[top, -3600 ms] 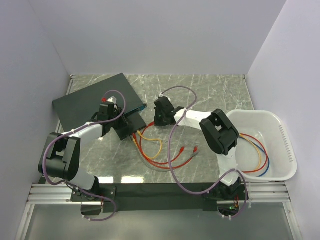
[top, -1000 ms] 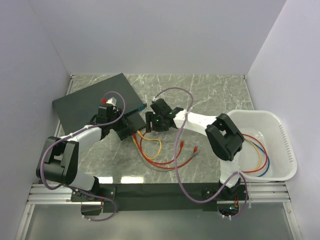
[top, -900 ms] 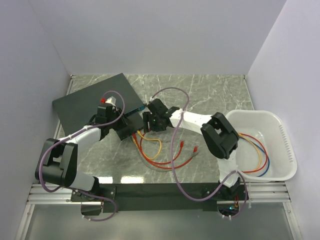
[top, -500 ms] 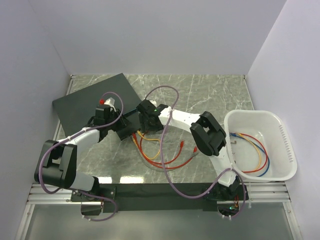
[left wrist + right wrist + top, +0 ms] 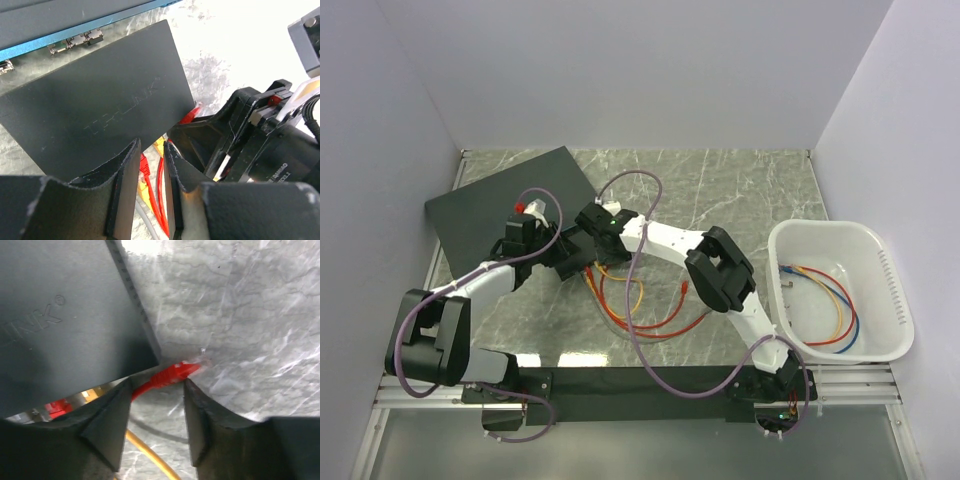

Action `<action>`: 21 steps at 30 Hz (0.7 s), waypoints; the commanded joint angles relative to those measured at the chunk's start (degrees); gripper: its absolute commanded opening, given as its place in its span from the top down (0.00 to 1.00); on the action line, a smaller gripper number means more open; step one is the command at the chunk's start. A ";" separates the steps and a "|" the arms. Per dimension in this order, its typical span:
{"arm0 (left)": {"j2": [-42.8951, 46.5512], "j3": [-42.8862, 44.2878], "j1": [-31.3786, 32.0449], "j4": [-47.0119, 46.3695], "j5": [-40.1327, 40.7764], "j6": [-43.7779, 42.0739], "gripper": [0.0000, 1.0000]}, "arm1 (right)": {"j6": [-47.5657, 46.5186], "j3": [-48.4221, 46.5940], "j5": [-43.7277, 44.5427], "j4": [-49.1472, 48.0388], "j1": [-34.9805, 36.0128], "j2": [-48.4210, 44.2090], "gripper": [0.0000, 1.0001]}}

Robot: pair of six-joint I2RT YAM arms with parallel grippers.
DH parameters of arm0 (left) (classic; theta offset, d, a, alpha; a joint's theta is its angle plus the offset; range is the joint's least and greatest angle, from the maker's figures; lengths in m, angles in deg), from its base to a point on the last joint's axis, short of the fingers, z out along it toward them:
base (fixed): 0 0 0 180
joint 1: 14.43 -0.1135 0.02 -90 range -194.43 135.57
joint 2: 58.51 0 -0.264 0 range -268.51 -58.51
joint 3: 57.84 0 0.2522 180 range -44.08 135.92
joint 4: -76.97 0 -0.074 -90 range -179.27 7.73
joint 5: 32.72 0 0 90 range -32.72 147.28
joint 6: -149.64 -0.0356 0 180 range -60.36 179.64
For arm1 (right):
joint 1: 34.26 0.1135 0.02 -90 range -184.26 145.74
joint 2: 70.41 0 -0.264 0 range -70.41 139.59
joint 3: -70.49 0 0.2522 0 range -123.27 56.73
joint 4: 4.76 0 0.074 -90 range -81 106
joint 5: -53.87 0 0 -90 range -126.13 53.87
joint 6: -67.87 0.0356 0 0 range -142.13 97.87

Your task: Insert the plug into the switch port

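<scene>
The small black switch box [image 5: 100, 107] lies beside the large slab, and the right wrist view shows its lettered top [image 5: 60, 315]. Its port side peeks out under the near edge, with red and yellow plugs [image 5: 57, 407] in it. A loose red plug [image 5: 182, 371] with a clear tip lies on the marble at the box's corner. My right gripper [image 5: 156, 385] is open and straddles this plug without touching it. My left gripper [image 5: 150, 146] hovers at the box's near edge, jaws narrowly apart, with red cable [image 5: 145, 172] showing in the gap. Whether they pinch it is unclear.
The big dark slab [image 5: 490, 205] with a blue front strip [image 5: 75, 27] sits at the back left. Red, orange and grey cables [image 5: 640, 310] loop over the table's middle. A white bin [image 5: 880, 262] at the right holds more cables. Both arms crowd around the box [image 5: 570, 247].
My right arm has swung left from the table's middle to the box's corner, and its jaws have opened. The left gripper has stayed at the box, drifting slightly left.
</scene>
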 commanded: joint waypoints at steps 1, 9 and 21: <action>1.77 -0.53 -0.24 -2.40 -0.57 -0.55 0.69 | 1.03 3.95 0.84 3.62 0.61 2.27 0.52; 2.03 -0.88 -0.24 -2.14 -0.21 -0.64 0.69 | 0.59 11.25 1.80 0.28 -0.18 -0.55 0.75; 0.01 -0.45 -0.24 -1.96 0.84 -1.07 0.69 | -3.62 22.06 4.62 -7.98 -5.10 -5.29 0.92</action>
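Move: For the right hand, the loose red plug already lies between the open fingers at the switch's right near corner, about 1 cm ahead of the hand point, roughly 1 cm right and 1 cm below. The switch's middle is some 7 cm left and 1 cm ahead of the hand; the yellow plug is about 3 cm left and 3 cm back. From the left hand, the loose red plug is roughly 11 cm right, 3 cm ahead and 7 cm lower. Staying low beside the switch's corner, the right hand first closes its fingers from about half open, nearly in place, and pinches the loose red plug by its boot end where the cable leaves it. Then it carries the plug to the right, away from the switch, about 3.5 cm and level just over the table, easing slightly forward at the end while the fingers stay shut and their tips tilt some 5 degrees forward. ##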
